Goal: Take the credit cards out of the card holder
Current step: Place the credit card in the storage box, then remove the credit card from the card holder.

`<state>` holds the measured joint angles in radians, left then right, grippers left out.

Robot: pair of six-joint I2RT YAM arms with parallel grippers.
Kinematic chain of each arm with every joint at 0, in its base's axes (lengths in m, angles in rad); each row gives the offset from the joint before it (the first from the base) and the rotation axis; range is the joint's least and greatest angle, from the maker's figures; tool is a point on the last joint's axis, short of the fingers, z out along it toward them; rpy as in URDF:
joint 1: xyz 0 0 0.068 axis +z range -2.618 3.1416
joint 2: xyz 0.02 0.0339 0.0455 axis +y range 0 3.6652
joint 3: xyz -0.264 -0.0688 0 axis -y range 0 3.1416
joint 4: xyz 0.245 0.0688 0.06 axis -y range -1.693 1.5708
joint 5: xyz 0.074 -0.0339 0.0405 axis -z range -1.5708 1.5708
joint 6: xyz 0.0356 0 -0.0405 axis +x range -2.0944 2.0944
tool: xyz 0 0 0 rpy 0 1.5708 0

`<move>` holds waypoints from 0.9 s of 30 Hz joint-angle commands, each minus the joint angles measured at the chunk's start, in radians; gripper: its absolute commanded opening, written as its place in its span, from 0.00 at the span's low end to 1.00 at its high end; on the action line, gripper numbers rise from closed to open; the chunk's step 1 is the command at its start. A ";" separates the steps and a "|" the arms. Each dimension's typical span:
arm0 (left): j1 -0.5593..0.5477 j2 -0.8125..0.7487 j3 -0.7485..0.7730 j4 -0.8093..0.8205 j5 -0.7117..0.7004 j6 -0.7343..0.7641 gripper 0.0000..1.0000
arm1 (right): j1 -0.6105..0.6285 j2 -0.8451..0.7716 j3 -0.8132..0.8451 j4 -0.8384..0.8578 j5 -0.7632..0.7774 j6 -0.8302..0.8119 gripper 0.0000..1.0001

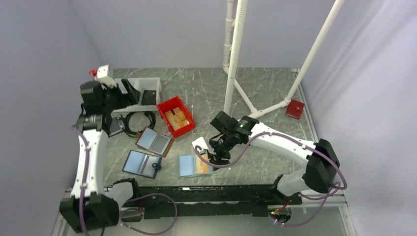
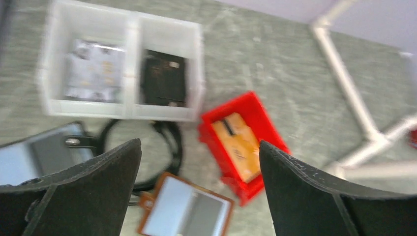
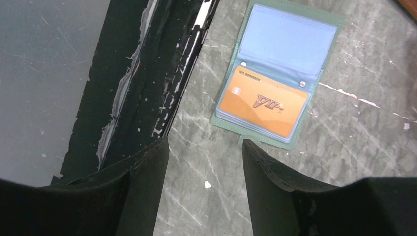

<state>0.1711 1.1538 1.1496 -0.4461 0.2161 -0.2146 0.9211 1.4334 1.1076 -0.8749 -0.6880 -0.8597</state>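
Note:
The card holder [image 1: 188,166] lies open on the table near the front edge, with a teal-green edge and pale blue clear pockets. In the right wrist view the card holder [image 3: 290,37] shows an orange card [image 3: 263,105] marked VIP in its nearer panel, with edges of other cards under it. The farther panel looks empty. My right gripper [image 3: 205,147] is open and empty, just short of the holder's small tab [image 3: 242,143]. It hovers at the holder's right side in the top view [image 1: 216,156]. My left gripper [image 1: 128,90] is open and empty, high over the back left [image 2: 199,143].
A red bin [image 1: 163,105] holds orange-tan cards. A white two-part bin [image 1: 158,80] stands behind it. A brown-edged folder [image 1: 154,141], a navy-edged folder [image 1: 142,163] and a black cable loop [image 1: 137,124] lie at the left. White pipe frame [image 1: 235,59] at the back. Black rail [image 1: 206,193] along the front.

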 commanded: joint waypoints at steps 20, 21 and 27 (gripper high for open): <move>-0.441 -0.431 -0.694 0.274 0.363 -0.606 0.74 | -0.014 -0.047 -0.138 0.298 0.095 0.068 0.31; -0.468 -0.426 -0.714 0.305 0.352 -0.624 0.71 | -0.014 -0.039 -0.137 0.313 0.106 0.089 0.29; -0.658 -0.348 -0.779 0.477 0.244 -0.687 0.59 | -0.007 0.033 -0.113 0.342 0.143 0.167 0.22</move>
<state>-0.3950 0.7658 0.3897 -0.1551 0.5495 -0.8330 0.9070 1.4315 0.9783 -0.5880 -0.5743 -0.7593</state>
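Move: The card holder lies open about 21 cm back of my left hand, 27 cm to its right and some 25 cm lower. At the same depth, the red box is 3 cm ahead and 17 cm right of that hand, the brown holder 10 cm back and 9 cm right, the dark-blue holder 20 cm back and 5 cm right. From my right hand, the card holder is some 4 cm ahead, 8 cm left and 11 cm below. Empty, my left hand sweeps about 30 cm right, back and down from beside the white box, crossing over the brown holder towards the card holder; it rolls left side down, turns clockwise and tips down while its fingers close about a third. My right hand eases some 4 cm forward and down towards the card holder's snap strap, narrowing its fingers to a small gap. ##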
